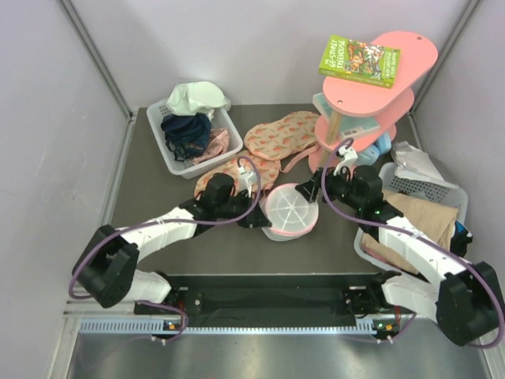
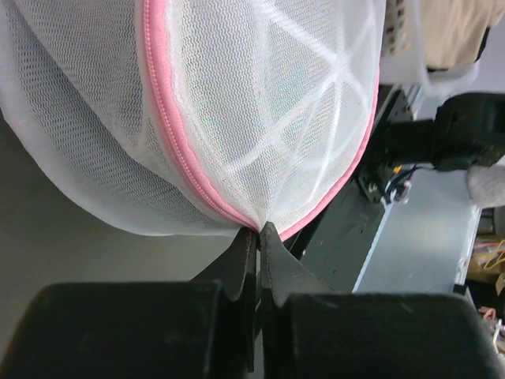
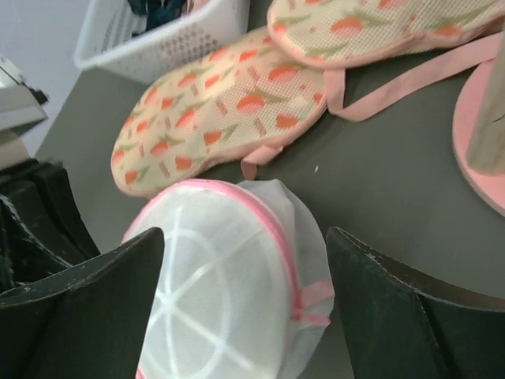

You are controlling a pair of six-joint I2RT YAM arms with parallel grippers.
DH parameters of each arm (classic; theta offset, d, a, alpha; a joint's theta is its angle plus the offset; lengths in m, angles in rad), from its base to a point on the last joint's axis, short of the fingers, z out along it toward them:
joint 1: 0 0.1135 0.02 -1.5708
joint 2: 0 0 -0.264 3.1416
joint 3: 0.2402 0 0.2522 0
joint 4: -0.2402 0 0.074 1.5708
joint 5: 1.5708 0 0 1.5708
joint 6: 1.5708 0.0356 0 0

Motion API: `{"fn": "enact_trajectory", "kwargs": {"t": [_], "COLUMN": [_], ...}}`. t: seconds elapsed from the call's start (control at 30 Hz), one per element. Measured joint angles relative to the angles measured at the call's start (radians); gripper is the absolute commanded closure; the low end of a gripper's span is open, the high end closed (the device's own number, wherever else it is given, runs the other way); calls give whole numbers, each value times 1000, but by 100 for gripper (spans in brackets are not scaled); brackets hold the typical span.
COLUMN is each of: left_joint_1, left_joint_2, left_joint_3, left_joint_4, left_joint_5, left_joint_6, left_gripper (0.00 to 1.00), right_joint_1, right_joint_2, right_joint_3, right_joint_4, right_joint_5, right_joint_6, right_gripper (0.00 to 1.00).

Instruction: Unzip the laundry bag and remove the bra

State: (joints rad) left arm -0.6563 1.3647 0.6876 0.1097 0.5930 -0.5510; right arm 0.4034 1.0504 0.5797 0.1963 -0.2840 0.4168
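The laundry bag point(image 1: 290, 211), a round white mesh pouch with pink zip trim, is held up over mid-table. My left gripper point(image 1: 265, 219) is shut on its left edge. In the left wrist view the jaws point(image 2: 254, 230) pinch the mesh where the pink trim point(image 2: 170, 118) meets. My right gripper point(image 1: 314, 190) is open over the bag's far right side. In the right wrist view its fingers point(image 3: 245, 237) stand apart on either side of the bag point(image 3: 221, 292), near a pink tab point(image 3: 312, 298). The bag's zip looks closed. The bra is hidden.
A white basket point(image 1: 160, 126) at the back left holds a navy garment point(image 1: 187, 132) and a pale cloth point(image 1: 197, 97). Pink fruit-print fabric pieces point(image 1: 280, 136) lie behind the bag. A pink tiered stand point(image 1: 367, 99) carries a green book point(image 1: 359, 61). A second basket point(image 1: 430, 189) stands at the right.
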Motion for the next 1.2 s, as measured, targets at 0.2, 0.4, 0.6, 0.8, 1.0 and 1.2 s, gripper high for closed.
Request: {"fn": "enact_trajectory", "kwargs": {"t": [0.2,0.4,0.6,0.8,1.0,1.2], "left_joint_1": [0,5,30,93,206,246], "left_joint_2": [-21,-28,-28,-26,14,114], "left_joint_3": [0,19,49,74,132,211], "left_joint_4": [-117,-192,-224,-284,-286,-252], "left_joint_5": [23,31,72,98,100,90], "left_joint_6": [75,135,185,229,224,187], "left_gripper": [100,100,100,100,100,100], "right_joint_1": [-17,-18,-19,-20,2,55], "right_joint_2": [115,143,175,183,156,121], "right_joint_3": [12,12,12,11,-13,-53], "right_joint_4": [0,5,5,11,35,58], "right_joint_5": [-159,-278,-347,-393,-385,-267], "right_joint_6": [-76,-111,-137,-140,-102,-2], "right_gripper": [21,30,57,100,100,100]}}
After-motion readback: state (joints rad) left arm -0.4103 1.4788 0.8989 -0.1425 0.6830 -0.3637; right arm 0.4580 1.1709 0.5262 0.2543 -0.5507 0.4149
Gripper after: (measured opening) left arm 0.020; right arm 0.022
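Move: The laundry bag hangs from the left fingers, which already pinch its pink zipper edge; its middle is about 9 cm to their right, 4 cm ahead and level with them. From the open right hand, the bag's middle is roughly 5 cm back, 4 cm left and 6 cm below. The nearer carrot-print pouch lies about 10 cm ahead, 24 cm left and 17 cm below that hand; the pink shelf's base is some 16 cm ahead and 12 cm right. The right fingers close on the laundry bag's right-hand edge beside the pink zipper, after that hand sinks about 4 cm, draws back and left about as far, and swings some 20 degrees counter-clockwise. The left hand keeps its pinch on the zipper edge, first easing about 2 cm back and left, then pushing some 9 cm forward and farther left, away from the near table edge. ##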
